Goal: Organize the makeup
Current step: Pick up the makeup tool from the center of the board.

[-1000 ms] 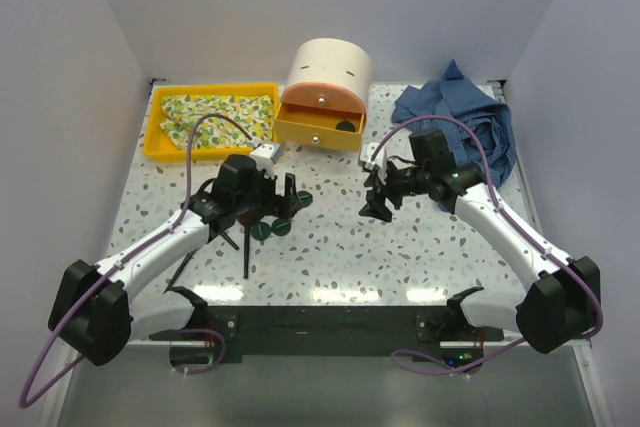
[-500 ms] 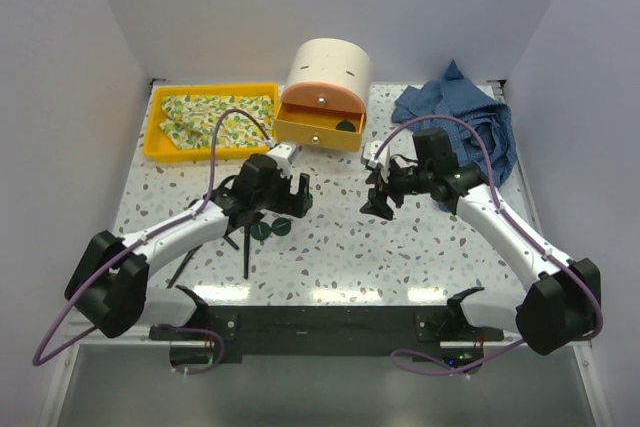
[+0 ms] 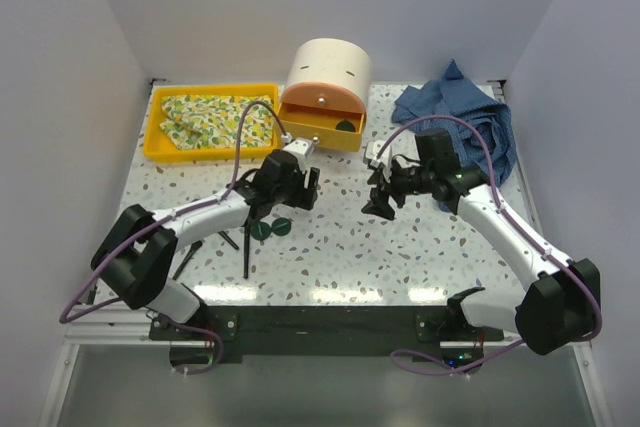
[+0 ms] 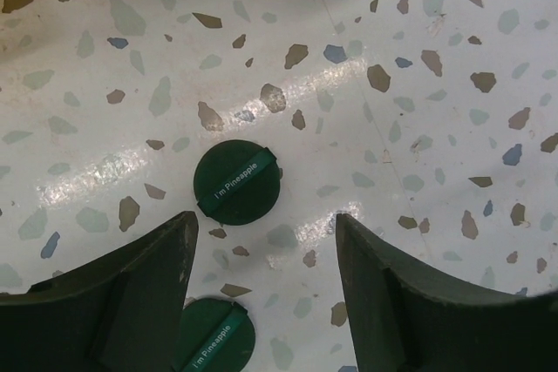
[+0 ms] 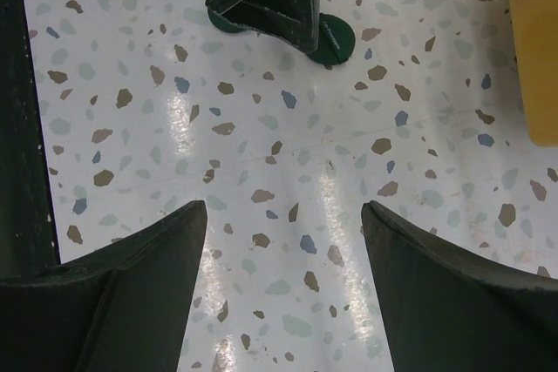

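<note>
Two dark green discs lie under my left gripper (image 4: 266, 219), which is open with bare table between its fingers. One disc (image 4: 237, 182) sits just past the left fingertip. The other (image 4: 214, 337) is partly hidden by that finger. From above, my left gripper (image 3: 303, 190) hovers right of two green discs (image 3: 272, 229) and several thin dark brushes (image 3: 245, 252). Another green disc (image 3: 345, 126) rests in the open yellow drawer (image 3: 318, 133). My right gripper (image 3: 380, 202) is open over bare table (image 5: 283, 206). No palettes show.
A cream round-topped box (image 3: 330, 72) stands above the drawer at the back. A yellow tray (image 3: 155, 142) with a leaf-patterned cloth sits at the back left. A blue cloth (image 3: 460, 117) is heaped at the back right. White walls enclose the table.
My left gripper has moved right and farther back, past the green discs towards the drawer, and its jaws have narrowed somewhat. The right arm has not moved.
</note>
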Controlling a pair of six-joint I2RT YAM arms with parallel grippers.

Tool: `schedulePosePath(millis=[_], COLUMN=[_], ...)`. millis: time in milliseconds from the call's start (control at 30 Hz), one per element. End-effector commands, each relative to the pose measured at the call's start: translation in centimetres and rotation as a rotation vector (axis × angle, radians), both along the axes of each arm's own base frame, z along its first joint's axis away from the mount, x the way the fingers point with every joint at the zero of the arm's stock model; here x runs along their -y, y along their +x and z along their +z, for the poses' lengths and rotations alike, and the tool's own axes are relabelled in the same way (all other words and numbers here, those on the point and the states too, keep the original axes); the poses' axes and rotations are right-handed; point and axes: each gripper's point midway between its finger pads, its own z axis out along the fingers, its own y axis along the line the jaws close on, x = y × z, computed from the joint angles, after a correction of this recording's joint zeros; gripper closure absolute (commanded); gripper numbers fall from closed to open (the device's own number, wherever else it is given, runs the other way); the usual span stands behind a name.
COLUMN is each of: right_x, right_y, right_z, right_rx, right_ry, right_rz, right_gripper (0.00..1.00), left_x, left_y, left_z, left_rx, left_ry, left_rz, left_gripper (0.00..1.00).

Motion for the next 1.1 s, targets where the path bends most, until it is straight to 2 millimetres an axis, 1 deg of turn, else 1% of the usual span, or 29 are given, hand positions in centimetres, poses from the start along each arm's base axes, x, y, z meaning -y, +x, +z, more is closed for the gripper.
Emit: schedulePosePath(millis=[0,33,100,133,167,233,267,333,367,433,467,500,533,667,767,933,967,1033,1067], right_x=[-0.2,-0.2,-0.2,-0.1,-0.2,-0.1,-0.1,-0.1,-0.1,-0.1,0.0,-0.1,-0.1,-0.1,0.0,0.1,0.1,0.2,0.2], right_y=[0.0,-0.1,-0.1,0.0,-0.1,0.0,-0.1,-0.1,0.0,0.0,0.0,0.0,0.0,0.0,0.0,0.0,0.0,-0.1,0.0], right_z=[1.4,1.4,1.4,1.4,1.4,1.4,1.4,1.3,1.3,1.2,1.2,1.2,1.2,1.2,1.3,1.3,1.4,1.4,1.4], right_rx=[0.041,0.041,0.042,0.043,0.043,0.041,0.041,0.035,0.038,0.036,0.035,0.035,0.036,0.035,0.036,0.036,0.040,0.040,0.038], right_ry=[0.041,0.041,0.043,0.043,0.044,0.046,0.045,0.044,0.045,0.042,0.043,0.044,0.043,0.043,0.045,0.045,0.046,0.044,0.043], right_rz=[0.015,0.017,0.016,0.013,0.016,0.013,0.015,0.015,0.015,0.015,0.013,0.014,0.014,0.016,0.016,0.013,0.015,0.014,0.014], right_gripper=[0.24,0.24,0.24,0.24,0.24,0.24,0.24,0.24,0.24,0.24,0.24,0.24,0.24,0.24,0.24,0.24,0.24,0.24,0.24], left_x=[0.1,0.0,-0.1,0.0,0.0,0.2,-0.2,-0.2,-0.3,-0.3,-0.5,-0.5,-0.6,-0.7,-0.8,-1.1,-1.2,-1.2,-1.7], left_y=[2.2,2.3,2.4,2.7,2.8,3.1,2.8,3.2,3.2,3.5,3.5,3.6,3.5,3.2,2.5,1.1,0.9,0.3,-0.2], left_z=[1.0,0.8,-0.1,-0.1,-0.9,-1.2,-2.4,-2.8,-3.4,-3.7,-4.3,-4.4,-4.9,-6.0,-7.0,-8.3,-8.3,-8.2,-8.5], left_rx=[0.079,0.076,0.063,0.063,0.052,0.047,0.014,0.009,0.001,-0.004,-0.013,-0.016,-0.028,-0.057,-0.088,-0.122,-0.125,-0.119,-0.125], left_ry=[0.028,0.035,0.055,0.056,0.071,0.078,0.115,0.127,0.144,0.161,0.178,0.188,0.203,0.222,0.228,0.226,0.222,0.207,0.209], left_rz=[0.044,0.050,0.058,0.061,0.065,0.066,0.069,0.074,0.080,0.083,0.085,0.082,0.082,0.066,0.049,0.019,0.016,0.005,0.005], left_gripper=[0.33,0.37,0.41,0.44,0.44,0.46,0.47,0.48,0.49,0.50,0.50,0.51,0.51,0.54,0.59,0.75,0.82,0.90,0.97])
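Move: The makeup tool, the lone green puff, lies almost under the left gripper: some 7 cm down, about 2 cm ahead and 1 cm left. A second puff is roughly 6 cm to the hand's left and 4 cm back, a third about 10 cm left and 5 cm back. The open drawer's knob stands some 13 cm ahead, 2 cm right. From the right hand the lone puff is about 15 cm left, 7 cm ahead, 17 cm down. Lower the left gripper about 6.5 cm onto the lone green puff, easing some 2 cm forward and rolling the hand's left side up about 10 degrees while the fingers narrow to half open. Once down at the table, hold that height and shut the fingers nearly all the way, pinching the puff between the tips. ##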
